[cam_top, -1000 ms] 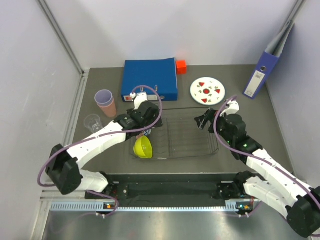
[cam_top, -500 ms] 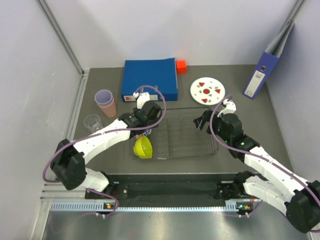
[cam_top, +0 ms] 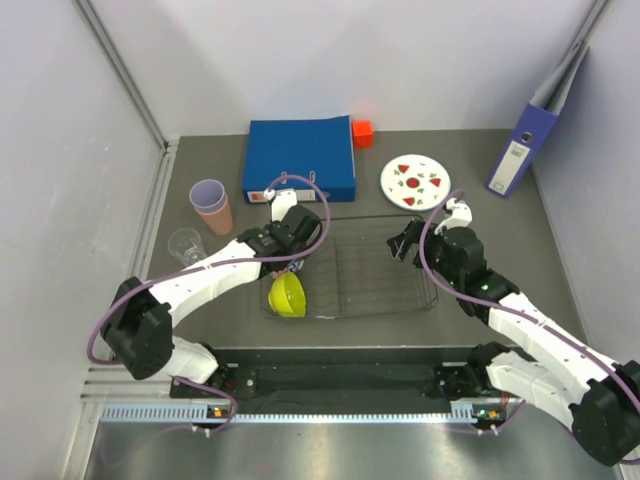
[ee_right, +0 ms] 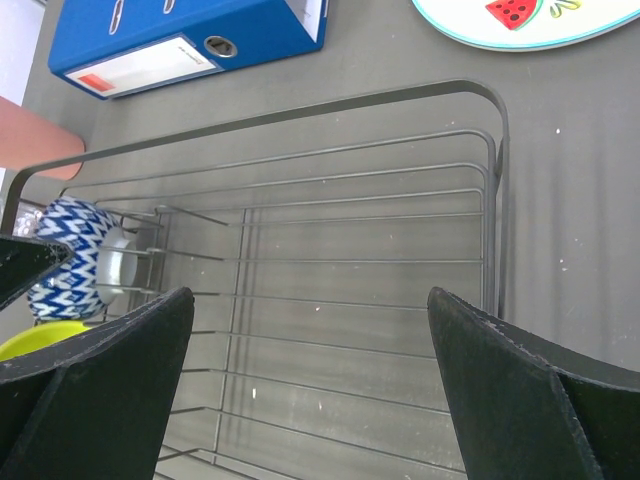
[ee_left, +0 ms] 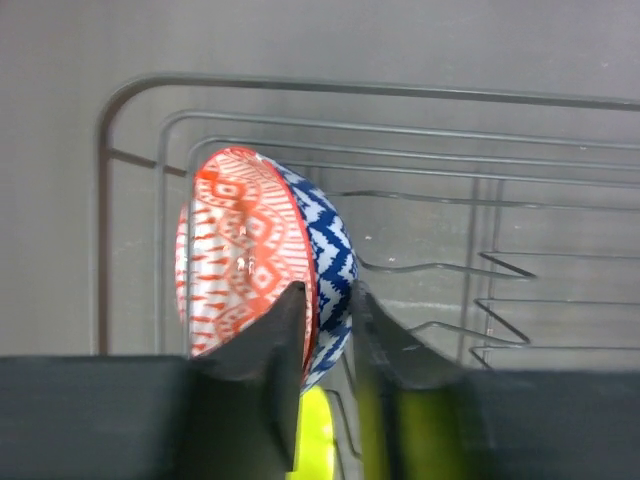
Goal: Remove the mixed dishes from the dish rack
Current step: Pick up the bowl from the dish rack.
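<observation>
An orange-blue patterned bowl [ee_left: 250,250] stands on edge in the left end of the dark wire dish rack [cam_top: 380,265]. My left gripper [ee_left: 328,292] is shut on its rim, one finger on the orange inside and one on the blue outside. A lime-yellow bowl [cam_top: 287,294] lies just in front of it, also in the rack. My right gripper [ee_right: 312,300] hangs open over the rack's bare right half. The white plate [cam_top: 415,182] lies on the table behind the rack. The stacked lilac and salmon cups [cam_top: 211,205] and a clear tumbler [cam_top: 185,244] stand to the left.
A blue binder [cam_top: 300,158] lies flat behind the rack, with a small orange-red cube [cam_top: 362,132] at its right corner. Another blue binder [cam_top: 530,135] leans against the right wall. Grey walls close in the table on three sides.
The left jaws have closed from wide open onto the patterned bowl's rim. The right arm shifted slightly toward the rack and then held still, jaws still wide.
</observation>
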`<state>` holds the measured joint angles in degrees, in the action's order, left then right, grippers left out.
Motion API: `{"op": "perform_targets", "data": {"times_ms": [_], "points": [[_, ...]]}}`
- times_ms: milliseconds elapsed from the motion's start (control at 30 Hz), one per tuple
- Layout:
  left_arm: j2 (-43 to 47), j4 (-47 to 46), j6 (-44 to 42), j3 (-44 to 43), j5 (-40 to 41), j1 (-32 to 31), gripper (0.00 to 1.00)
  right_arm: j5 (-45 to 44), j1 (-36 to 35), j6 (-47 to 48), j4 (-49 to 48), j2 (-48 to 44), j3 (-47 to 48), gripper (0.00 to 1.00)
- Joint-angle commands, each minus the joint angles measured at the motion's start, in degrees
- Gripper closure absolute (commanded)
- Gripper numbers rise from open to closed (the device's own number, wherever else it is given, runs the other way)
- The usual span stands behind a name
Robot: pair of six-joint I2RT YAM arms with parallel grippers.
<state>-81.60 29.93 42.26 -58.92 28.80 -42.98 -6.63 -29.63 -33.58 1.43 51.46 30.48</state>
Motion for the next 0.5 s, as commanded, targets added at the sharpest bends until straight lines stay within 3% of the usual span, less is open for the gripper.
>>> {"op": "perform_targets", "data": {"times_ms": [0,67,200,467], "points": [[1.6,-1.4,1.4,2.1,-2.1,-0.3,0.80,-0.9,-1.0,0.4,-1.0,0.0,1.7,0.00],[1.6,-1.0,1.6,2.3,-2.3,-0.3,0.82,-1.1,-0.9,0.5,-1.0,0.1,1.6,0.00],[2.0,-0.8,1.3,2.4,-2.2,-0.3,1.00,-1.0,-1.0,0.5,-2.7,0.5,1.6,0.00],[3.6,-0.5,-0.9,1.0,-2.2,-0.3,1.00,-1.0,-1.0,0.5,-2.7,0.5,1.7,0.00]]}}
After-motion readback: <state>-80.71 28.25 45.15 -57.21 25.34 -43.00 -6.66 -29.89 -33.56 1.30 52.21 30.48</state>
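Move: The patterned bowl stands on edge at the rack's left end, its upper rim already between the left hand's open fingertips, its middle about 2 cm to that hand's left, 1 cm ahead and 4 cm below. The green bowl lies some 8 cm back and 2 cm left of the hand, about 5 cm lower; the clear glass stands roughly 26 cm left and 4 cm ahead. From the right hand, the patterned bowl is about 27 cm left, 4 cm back and 8 cm below. The left hand closes its part-open fingers nearly shut on the rim of the patterned bowl, one finger on the orange inside and one on the blue outside, so that they pinch the wall. While closing, the hand eases about 1 cm to the right and slightly back and down, rolling some 5 degrees so that its left side dips, and does not yet lift, keeping its hold at the rim as the bowl and rack shift with it. ##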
